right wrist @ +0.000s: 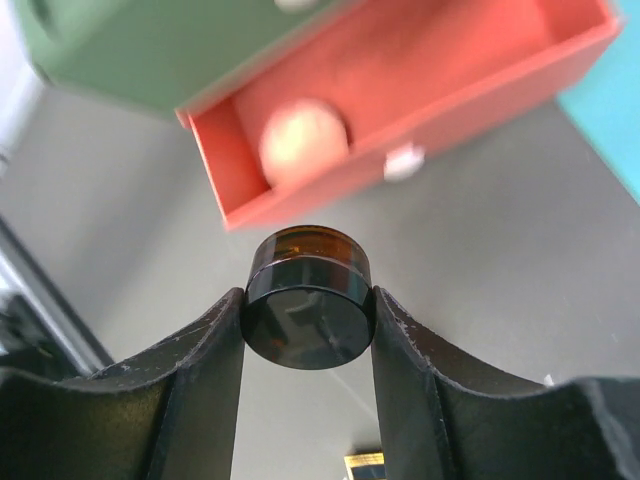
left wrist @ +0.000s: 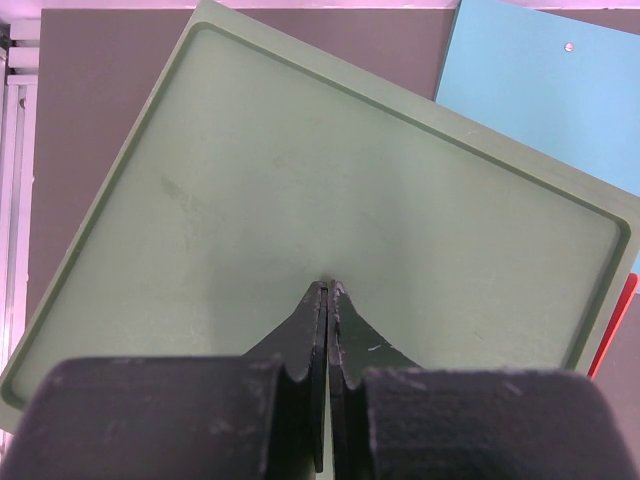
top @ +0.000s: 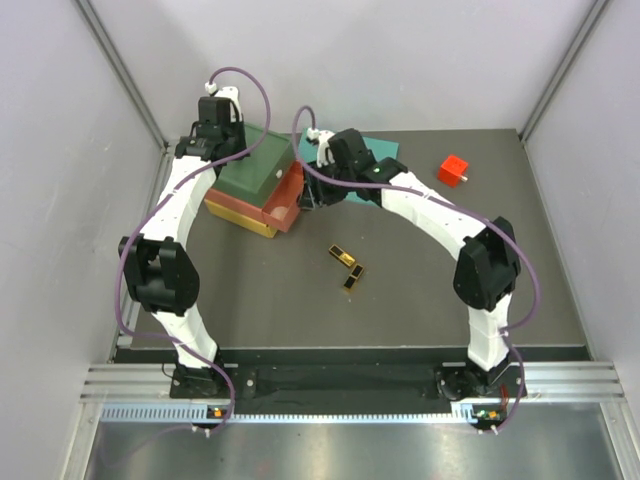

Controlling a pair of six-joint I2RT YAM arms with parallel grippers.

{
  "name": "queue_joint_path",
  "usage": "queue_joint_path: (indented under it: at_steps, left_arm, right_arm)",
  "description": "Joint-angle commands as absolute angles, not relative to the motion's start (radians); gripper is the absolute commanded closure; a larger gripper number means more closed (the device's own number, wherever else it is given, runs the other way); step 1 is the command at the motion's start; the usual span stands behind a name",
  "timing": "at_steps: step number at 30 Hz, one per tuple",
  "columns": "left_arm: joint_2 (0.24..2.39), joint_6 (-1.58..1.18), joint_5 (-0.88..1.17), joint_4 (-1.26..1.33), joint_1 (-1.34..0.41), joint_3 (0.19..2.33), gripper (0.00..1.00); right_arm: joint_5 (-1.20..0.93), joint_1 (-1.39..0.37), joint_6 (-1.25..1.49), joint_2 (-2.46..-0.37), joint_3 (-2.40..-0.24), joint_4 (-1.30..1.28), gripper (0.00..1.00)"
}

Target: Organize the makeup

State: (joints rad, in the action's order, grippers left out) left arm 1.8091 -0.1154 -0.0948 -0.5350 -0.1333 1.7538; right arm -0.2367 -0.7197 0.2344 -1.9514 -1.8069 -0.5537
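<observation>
My right gripper (right wrist: 307, 300) is shut on the small black round jar (right wrist: 307, 325), holding it by its sides well above the table in front of the open red drawer (right wrist: 440, 130). A pink ball (right wrist: 303, 143) lies inside that drawer. Two black-and-gold cases (top: 343, 256) (top: 353, 277) lie on the dark table mid-centre; the edge of one (right wrist: 365, 466) shows below the jar. My left gripper (left wrist: 328, 287) is shut with nothing in it, its tips at the flat green top of the box (left wrist: 330, 180).
The green box (top: 255, 160) sits on a stack with the red drawer (top: 285, 205) and a yellow layer (top: 240, 215) at the back left. A teal mat (top: 375, 150) lies behind the right wrist, and a red cube (top: 453, 170) stands at the back right.
</observation>
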Motion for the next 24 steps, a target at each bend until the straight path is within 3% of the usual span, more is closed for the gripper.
queue_joint_path:
  at_steps: [1, 18, 24]
  left_arm:
    - [1.908, -0.129, -0.086, -0.779, -0.13, 1.707, 1.0]
    - [1.908, -0.126, -0.091, -0.779, -0.13, 1.706, 1.0]
    - [1.91, -0.124, -0.1, -0.779, -0.13, 1.706, 1.0]
  right_arm:
    - [-0.379, -0.692, 0.388, -1.95, -1.876, -0.326, 0.87]
    - [-0.434, -0.686, 0.543, -2.114, -1.974, -0.195, 0.8]
    - [-0.428, -0.684, 0.543, -2.125, -1.97, -0.204, 0.69]
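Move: Your right gripper already holds the black round jar. The open part of the pink drawer lies about 5 cm ahead of it, 4 cm to its left and 8 cm below; the round compact inside it sits about 2 cm ahead, 7 cm left and 9 cm down. The green drawer's knob is some 7 cm ahead and 6 cm left, nearly level. From the left gripper the pink drawer is roughly 9 cm back, 12 cm right and 13 cm below. Bring the right gripper about 6 cm left and 4 cm forward, in over the open pink drawer and close beside the green drawer's front, keeping the jar pinched. Rise some 5 cm on the way, then sink about 4 cm again, while the fingers swing up some 20 degrees towards level, pointing mostly left. ##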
